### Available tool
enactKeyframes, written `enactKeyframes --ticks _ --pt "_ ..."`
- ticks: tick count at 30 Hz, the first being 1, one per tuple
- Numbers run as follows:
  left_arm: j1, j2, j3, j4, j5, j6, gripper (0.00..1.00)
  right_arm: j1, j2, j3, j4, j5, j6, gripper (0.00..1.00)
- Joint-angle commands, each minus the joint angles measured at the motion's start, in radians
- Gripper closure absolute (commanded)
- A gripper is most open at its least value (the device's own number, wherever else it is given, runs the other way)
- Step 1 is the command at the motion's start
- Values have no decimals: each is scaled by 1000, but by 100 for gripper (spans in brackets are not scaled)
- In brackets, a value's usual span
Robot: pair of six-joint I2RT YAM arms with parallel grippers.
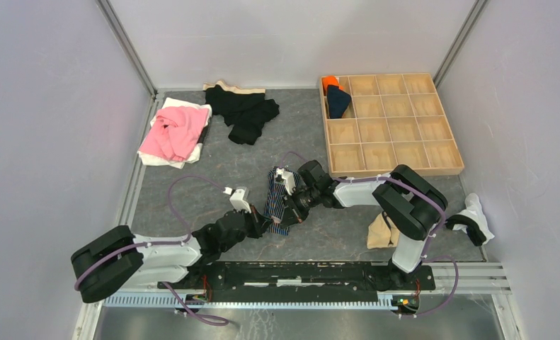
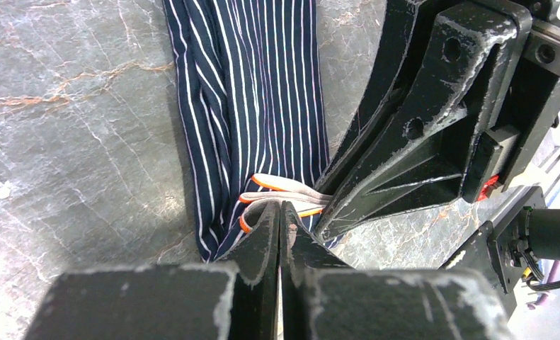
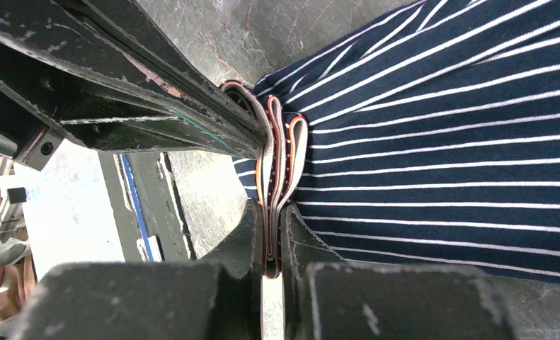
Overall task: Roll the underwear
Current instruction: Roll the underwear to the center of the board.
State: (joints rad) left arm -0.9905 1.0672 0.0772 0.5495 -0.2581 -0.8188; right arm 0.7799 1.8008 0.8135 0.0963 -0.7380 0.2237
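The navy striped underwear lies folded into a long narrow strip on the grey table between the two arms. Its grey and orange waistband is bunched in layers at the near end. My right gripper is shut on those waistband layers, and it reaches in from the right. My left gripper is shut, with no cloth seen between its fingers. Its tips press against the waistband at the strip's near end. The striped cloth stretches away flat beyond both grippers.
A wooden compartment tray stands at the back right with orange and navy rolls in two neighbouring cells at one corner. A pink garment and black garments lie at the back left. A tan piece and white briefs lie right.
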Motion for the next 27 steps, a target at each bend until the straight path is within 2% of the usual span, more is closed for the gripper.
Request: enactKeyframes --ticks 1,12,20,24,27 --pt "-2 55 12 104 0 -43 98 -13 28 -35 -74 150 -52 95" --pt "-2 141 13 99 -65 -51 98 -12 19 -44 -76 153 -53 92" --pt "-2 235 -19 140 -98 -83 98 -11 -44 -48 -77 150 -69 74" --pt "-2 283 -22 168 -91 -83 98 -12 -79 -47 -85 165 -76 55" --pt "-2 320 -24 200 -82 -83 98 -11 -104 -57 -86 183 -73 50"
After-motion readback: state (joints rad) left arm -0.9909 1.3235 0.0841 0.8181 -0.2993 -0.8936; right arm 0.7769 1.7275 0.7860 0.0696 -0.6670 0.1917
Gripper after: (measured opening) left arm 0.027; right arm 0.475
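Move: The rolled waistband end of the underwear is right at my left fingertips, its middle about 1 cm ahead, 2 cm right and 1 cm below; the flat strip beyond centres roughly 6 cm ahead and 4 cm right. For my right hand, pinching that end, its middle is some 1 cm left at the same height. The beige cloth is about 27 cm right of my right hand and 3 cm back; the black clothes lie some 30 cm ahead and 7 cm left of my left hand. With my left fingers kept shut and still against the near side of the underwear's rolled end, I push it along forward and to the right, sinking a little, about 2 cm in all. My right hand holds its pinch at first, then opens about halfway, letting go of the roll, and eases off right, forward and up by some 1.5 cm. ##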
